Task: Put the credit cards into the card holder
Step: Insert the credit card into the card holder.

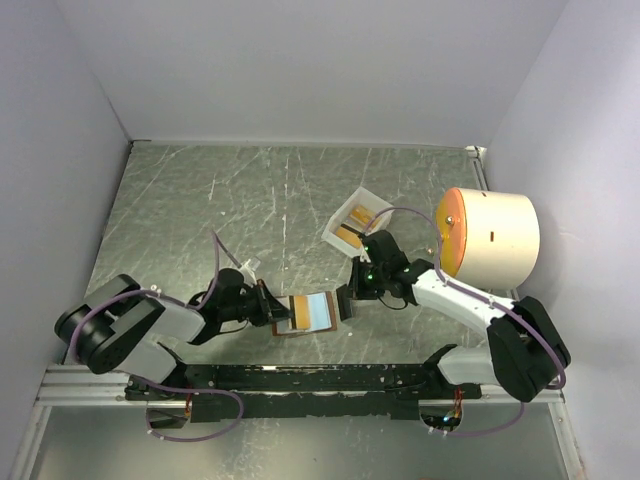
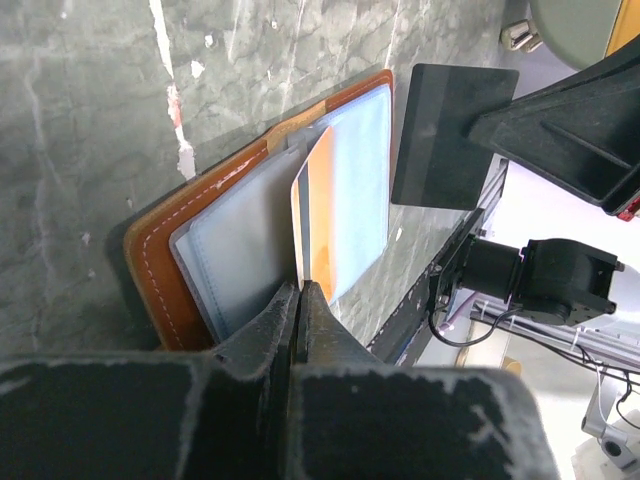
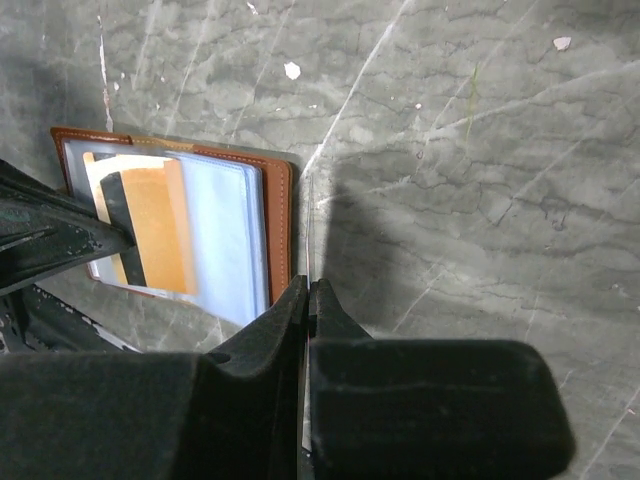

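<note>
The brown card holder [image 1: 312, 312] lies open on the table between the two arms, its clear pockets facing up. My left gripper [image 1: 272, 308] is shut on an orange credit card [image 2: 320, 200], which lies at a slant with its far end among the clear pockets [image 2: 240, 250]. From the other side, my right gripper [image 1: 347, 302] is shut on a black card at the holder's right edge [image 3: 281, 220]. In the right wrist view the orange card [image 3: 160, 230] lies over the left pockets. More orange cards [image 1: 350, 236] sit in the white tray [image 1: 368, 203].
The white tray stands tilted behind the right gripper. A large cream cylinder [image 1: 495, 235] with an orange face stands at the right by the wall. The arms' rail [image 1: 300, 378] runs along the near edge, and grey walls enclose the table.
</note>
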Tool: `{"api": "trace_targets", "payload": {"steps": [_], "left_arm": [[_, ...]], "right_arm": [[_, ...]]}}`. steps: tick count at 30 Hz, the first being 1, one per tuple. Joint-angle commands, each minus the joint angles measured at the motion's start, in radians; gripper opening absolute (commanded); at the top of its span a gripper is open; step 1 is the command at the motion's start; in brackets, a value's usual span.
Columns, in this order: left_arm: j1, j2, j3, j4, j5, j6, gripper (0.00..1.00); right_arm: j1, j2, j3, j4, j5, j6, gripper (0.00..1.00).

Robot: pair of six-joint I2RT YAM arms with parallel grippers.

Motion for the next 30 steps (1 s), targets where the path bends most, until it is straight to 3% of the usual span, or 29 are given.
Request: {"api": "trace_targets", "payload": {"steps": [1,7,16,18,25,30], "left_arm": [[-0.004,0.050,0.018,-0.020,0.028,0.032,0.07],[-0.012,0.104,0.024,0.079,0.075,-0.010,0.07],[-0.034,0.194,0.022,0.224,0.058,-0.074,0.07],[-0.035,0.184,0.037,0.172,0.053,-0.055,0.10],[-0.047,0.015,0.086,-0.129,-0.053,0.028,0.42],[-0.050,-0.096,0.171,-0.395,-0.173,0.106,0.50]], "right_arm": [[-0.004,0.019,0.015,-0.016,0.017,-0.022,0.00],[0.007,0.052,-0.036,0.089,-0.095,0.039,0.00],[0.015,0.040,-0.087,0.145,-0.100,0.103,0.00],[0.015,0.037,-0.094,0.144,-0.090,0.105,0.00],[0.016,0.013,-0.052,0.062,-0.009,0.059,0.00],[0.012,-0.011,0.012,-0.038,0.083,0.007,0.00]]}}
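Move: The left hand still grips the left edge of the orange card, over the open card holder. The blue right-hand pocket lies about 6 cm to its right, roughly level ahead and 1 cm lower, and the right hand's black card some 12 cm right and 2 cm ahead. From the right hand, the holder's middle is about 10 cm left, 4 cm back and 4 cm below; the white tray stands around 16 cm straight ahead, 4 cm lower. Rightwards and nearly level, the left hand slides the orange card about 2 cm across the holder towards the blue pocket, then opens its fingers about halfway, lets the card go and rises some 1.5 cm, easing forward. The right hand keeps its hold on the black card, sinking and shifting left about 1.5 cm to bring the card's edge up against the holder's right rim, then partly easing back. ##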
